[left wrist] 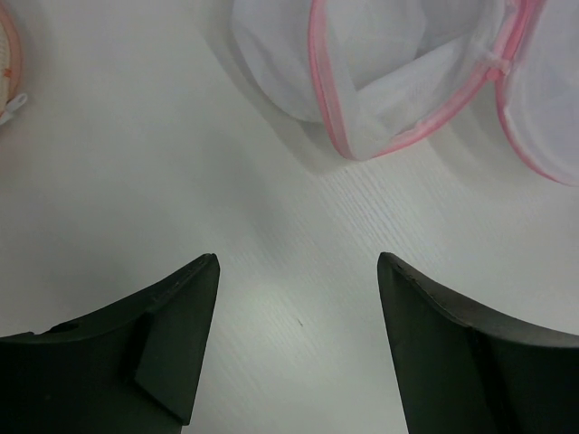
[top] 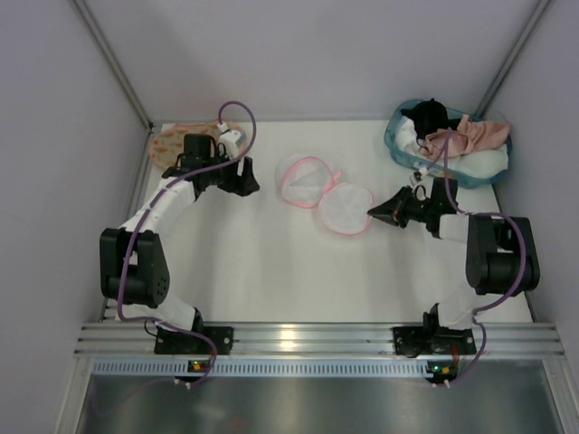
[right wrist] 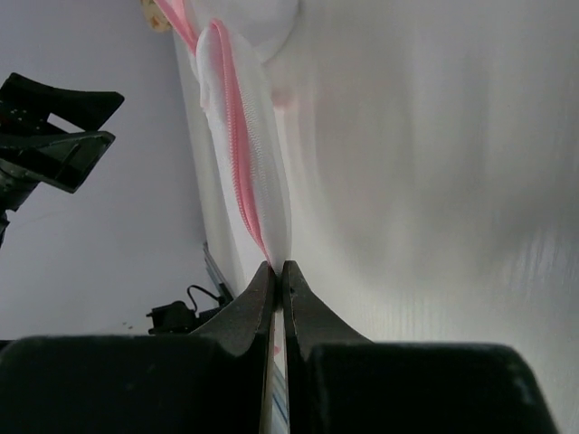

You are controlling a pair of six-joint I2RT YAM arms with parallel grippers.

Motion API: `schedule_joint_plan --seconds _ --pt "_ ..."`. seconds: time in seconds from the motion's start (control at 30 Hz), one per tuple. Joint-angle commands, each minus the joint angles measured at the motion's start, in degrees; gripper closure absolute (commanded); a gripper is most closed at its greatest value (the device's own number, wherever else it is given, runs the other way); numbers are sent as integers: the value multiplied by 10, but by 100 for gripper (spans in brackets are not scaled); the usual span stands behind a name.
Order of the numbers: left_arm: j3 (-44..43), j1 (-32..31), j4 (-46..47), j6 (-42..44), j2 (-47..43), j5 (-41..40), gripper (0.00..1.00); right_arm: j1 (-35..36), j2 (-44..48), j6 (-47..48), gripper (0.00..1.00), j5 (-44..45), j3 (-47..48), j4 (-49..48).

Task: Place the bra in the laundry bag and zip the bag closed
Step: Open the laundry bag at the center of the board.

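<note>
The laundry bag lies unzipped mid-table, its two white mesh halves with pink zipper rims spread side by side. My right gripper is shut on the rim of the right half; in the right wrist view the gripper pinches the pink-edged mesh. My left gripper hangs open just left of the bag, holding nothing. In its wrist view the gripper is over bare table, with the bag ahead of it. The salmon-pink bra lies in the basket at the back right.
The teal basket at the back right also holds black and white garments. An orange-printed padded piece lies at the back left, behind the left arm. Grey walls close in the table on three sides.
</note>
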State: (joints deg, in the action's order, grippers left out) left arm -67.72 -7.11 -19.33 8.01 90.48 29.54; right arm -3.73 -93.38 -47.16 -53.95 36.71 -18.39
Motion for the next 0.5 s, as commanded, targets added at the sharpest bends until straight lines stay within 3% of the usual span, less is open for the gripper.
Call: schedule_joint_plan --seconds 0.0,0.13,0.3,0.33,0.4,0.43,0.47 --pt "7 -1 28 -26 -33 26 24 17 -13 39 100 15 28 -8" --pt "20 -1 30 -39 -57 21 23 11 -18 160 91 58 106 127" --pt "41 -3 36 -40 -90 6 22 -11 -3 250 87 160 164 235" --pt "44 -4 36 -39 -98 -10 22 -14 -4 281 74 175 188 252" --pt "48 -7 36 -36 -109 -23 22 -14 -2 303 61 198 215 281" --pt "51 -9 36 -37 -114 -41 22 -14 0 312 48 206 223 287" --pt "53 -14 37 -34 -118 -48 22 -14 3 316 45 213 231 290"
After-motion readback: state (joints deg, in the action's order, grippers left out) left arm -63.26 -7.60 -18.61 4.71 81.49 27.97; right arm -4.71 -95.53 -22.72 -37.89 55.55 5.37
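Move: The right hand, shut on the right-hand edge of the laundry bag's white mesh lid, has the lid's middle about 5 cm to its left, 2 cm farther out and roughly 3 cm below. The bag's body lies some 15 cm left and 8 cm ahead of this hand, about 4 cm lower, and the blue basket about 19 cm to its right and 18 cm ahead. From the open, empty left hand the lid is about 23 cm right, 6 cm back and 10 cm below. The right fingers open from fully shut to about half wide and let go of the lid's pink edge, as the hand, after a slight dip, swings some 8 cm forward and to the right, away from the bag at nearly level height, its fingertips tipping down by about 25 degrees. The empty left hand keeps its fingers wide and eases up about 3 cm while drawing back some 2 cm, well clear of the bag. ##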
